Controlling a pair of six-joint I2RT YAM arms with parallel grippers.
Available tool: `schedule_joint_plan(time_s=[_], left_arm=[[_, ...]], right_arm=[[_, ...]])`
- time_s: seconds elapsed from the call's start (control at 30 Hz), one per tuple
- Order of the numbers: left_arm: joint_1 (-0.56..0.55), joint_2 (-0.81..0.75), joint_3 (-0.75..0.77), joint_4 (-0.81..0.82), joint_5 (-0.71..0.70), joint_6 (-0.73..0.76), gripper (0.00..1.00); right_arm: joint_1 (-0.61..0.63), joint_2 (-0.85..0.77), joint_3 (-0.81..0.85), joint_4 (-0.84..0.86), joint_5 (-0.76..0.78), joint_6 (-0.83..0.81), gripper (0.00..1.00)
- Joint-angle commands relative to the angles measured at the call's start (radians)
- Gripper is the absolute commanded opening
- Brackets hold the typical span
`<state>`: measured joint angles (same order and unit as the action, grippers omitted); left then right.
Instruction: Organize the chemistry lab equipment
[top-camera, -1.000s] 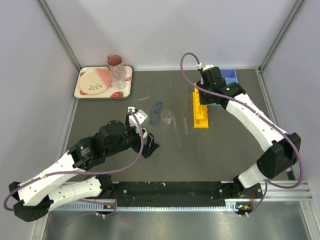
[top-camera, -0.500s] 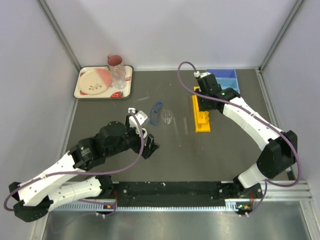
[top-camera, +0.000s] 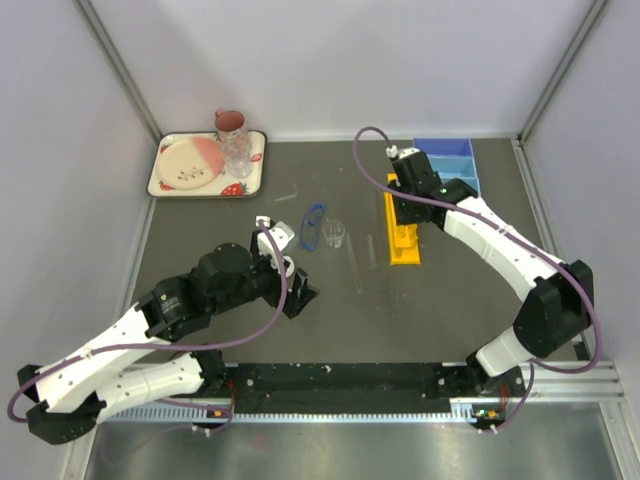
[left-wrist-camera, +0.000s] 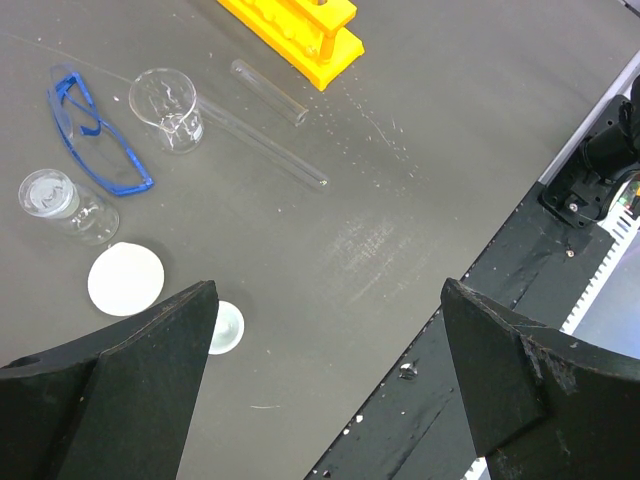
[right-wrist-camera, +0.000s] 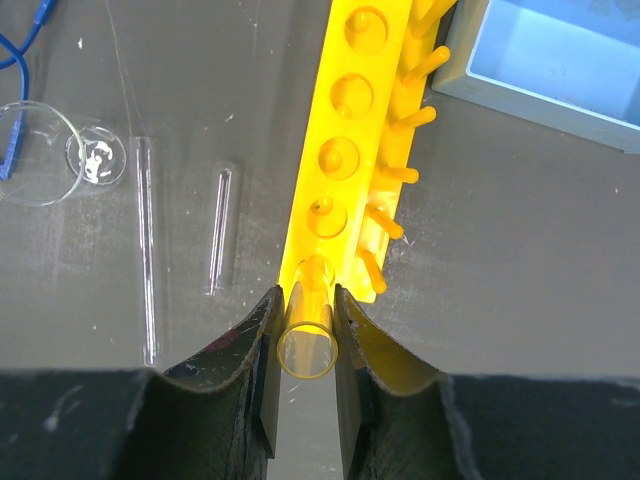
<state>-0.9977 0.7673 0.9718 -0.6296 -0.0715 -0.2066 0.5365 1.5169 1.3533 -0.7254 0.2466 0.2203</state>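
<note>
My right gripper (right-wrist-camera: 305, 300) is shut on a clear glass tube (right-wrist-camera: 307, 338), held upright with its lower end at the nearest hole of the yellow rack (right-wrist-camera: 345, 160). Seen from above, that gripper (top-camera: 407, 190) hangs over the rack (top-camera: 403, 240), beside the blue divided tray (top-camera: 452, 160). Two thin glass rods (right-wrist-camera: 145, 250) lie left of the rack. Blue-rimmed goggles (left-wrist-camera: 95, 150), a small clear beaker (left-wrist-camera: 168, 105) and small white round dishes (left-wrist-camera: 125, 280) sit on the table. Wide open and holding nothing, my left gripper (left-wrist-camera: 330, 340) hovers above the bare table near the dishes.
A cream strawberry-patterned tray (top-camera: 206, 165) with a plate, a pink mug (top-camera: 230, 124) and a clear tumbler stands at the back left. The black base rail (left-wrist-camera: 520, 290) runs along the near edge. Grey walls enclose the table on three sides.
My right gripper lowered the tube toward the rack, uncovering more of the blue tray. The left arm stayed still.
</note>
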Motion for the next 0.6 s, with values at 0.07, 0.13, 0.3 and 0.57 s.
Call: schedule_joint_plan(time_s=[0.07,0.13,0.3,0.57], left_arm=[[-0.001,-0.016,-0.004,0.036,0.002,0.007,0.99],[0.001,-0.014,-0.002,0.034,0.006,0.007,0.99],[0.001,-0.016,-0.001,0.034,0.009,0.007,0.99],[0.001,-0.014,0.001,0.034,0.012,0.006,0.99]], right_arm=[[0.016,-0.015,-0.011,0.034,0.022,0.013,0.25],[0.017,-0.018,-0.013,0.035,0.026,0.016,0.29],[0.017,-0.027,-0.025,0.044,0.028,0.019,0.37],[0.019,-0.05,-0.034,0.055,0.034,0.03,0.46]])
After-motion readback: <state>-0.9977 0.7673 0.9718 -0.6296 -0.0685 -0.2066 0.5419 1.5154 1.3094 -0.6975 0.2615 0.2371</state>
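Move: The test tube pinched in the right gripper already reaches into the near-end hole of the yellow rack, which is nearly straight below, about 5 cm down and 1 cm ahead. From this gripper the short glass tube lies about 8 cm left and level with it, the long glass rod some 13 cm left and 1 cm back, and the blue box about 20 cm ahead and 12 cm right. From the left gripper, that hole is roughly 19 cm ahead and 26 cm right. Open the right fingers to let go of the test tube in the near-end hole of the yellow rack, going from nearly closed to a bit under half open. As they part, hold the wrist's angle and ease the gripper about 1 cm down, so the fingertips sink either side of the tube. ##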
